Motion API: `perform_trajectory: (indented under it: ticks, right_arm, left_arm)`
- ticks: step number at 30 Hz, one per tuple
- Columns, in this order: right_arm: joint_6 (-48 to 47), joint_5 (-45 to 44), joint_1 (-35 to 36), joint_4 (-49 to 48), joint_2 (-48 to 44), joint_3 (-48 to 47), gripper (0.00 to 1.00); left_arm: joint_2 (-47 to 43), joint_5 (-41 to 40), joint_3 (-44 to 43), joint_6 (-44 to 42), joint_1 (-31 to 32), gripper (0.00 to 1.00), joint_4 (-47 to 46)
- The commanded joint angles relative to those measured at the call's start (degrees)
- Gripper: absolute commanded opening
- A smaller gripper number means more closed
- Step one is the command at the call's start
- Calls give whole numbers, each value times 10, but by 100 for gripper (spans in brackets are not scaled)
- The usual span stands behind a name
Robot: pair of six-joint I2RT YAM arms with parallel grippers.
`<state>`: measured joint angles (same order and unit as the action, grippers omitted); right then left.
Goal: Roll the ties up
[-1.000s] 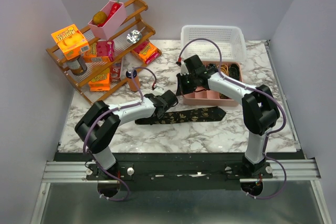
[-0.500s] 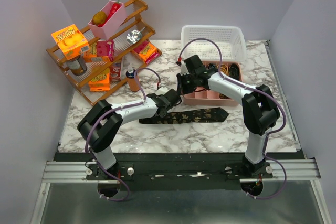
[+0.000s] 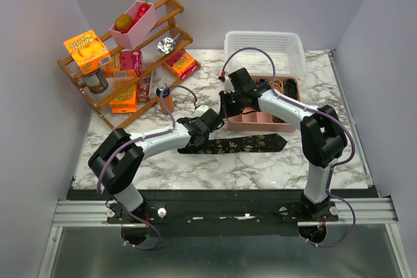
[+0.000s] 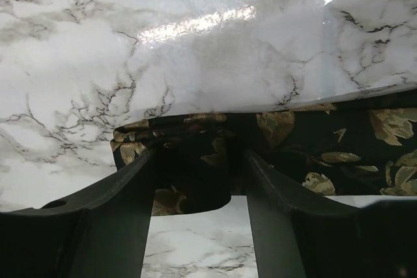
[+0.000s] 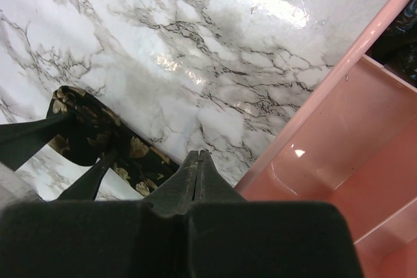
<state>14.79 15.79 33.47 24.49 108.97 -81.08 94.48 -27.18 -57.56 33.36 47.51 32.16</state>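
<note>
A black tie with gold-brown leaves (image 3: 242, 142) lies flat across the middle of the marble table, pointed end to the right. My left gripper (image 3: 196, 137) is at its left end. In the left wrist view my left gripper (image 4: 199, 155) has the folded-over end of the tie (image 4: 176, 136) between its two fingers. My right gripper (image 3: 227, 109) is shut and empty, hovering at the left end of the pink tray (image 3: 259, 120). In the right wrist view my right gripper (image 5: 197, 155) is above bare marble, with the tie (image 5: 98, 136) at lower left. A dark and gold coil (image 3: 281, 86) lies in the tray.
A white basket (image 3: 264, 44) stands behind the pink tray (image 5: 339, 161). A wooden rack (image 3: 124, 63) with boxes and a pink bin is at the back left. A small brown bottle (image 3: 165, 99) stands beside it, close behind my left arm.
My left gripper has moved right and slightly away from me with the tie's left end, so the tie looks shorter and sits further right. The right arm has not moved.
</note>
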Motion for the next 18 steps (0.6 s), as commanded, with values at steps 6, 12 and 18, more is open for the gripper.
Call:
perform_trajectory:
  ticks: [6,12,18]
  right_arm:
    - [-15,42,-3,-2,-17,2,1]
    - [-17,57,31,-7,-13,-10,1]
    - [-15,92,79,-18,13,-37,1]
  left_arm:
    - [-134,25,39,15,-30,75,-47]
    - [-212,131,98,11,-124,76,-108]
    - [-283,309,191,35,-244,86,-204]
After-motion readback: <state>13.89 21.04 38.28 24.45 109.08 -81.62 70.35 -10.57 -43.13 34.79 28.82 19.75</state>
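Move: The rolled end of the tie lies between the left hand's open fingers, its middle about 2 cm to that hand's left, level fore and aft, and some 2 cm below. From the left hand, the flat rest of the tie is centred about 17 cm to the right and 1 cm ahead, and the orange bottle stands 13 cm ahead and 10 cm left. From the right hand the rolled end is roughly 9 cm back, 12 cm left and 7 cm below; the pink box is centred 4 cm ahead and 14 cm right. The left hand lifts its already open fingers straight up off the rolled end of the tie, about 6 cm, then swings some 5 cm left with a little forward, opening still wider and rolling about 25 degrees so that its left side dips. The right hand, empty and shut, waits low beside the pink box at first, then picks up speed away from the box, going back and left about 5 cm in all towards the rolled end, turning slightly counter-clockwise and touching nothing. ##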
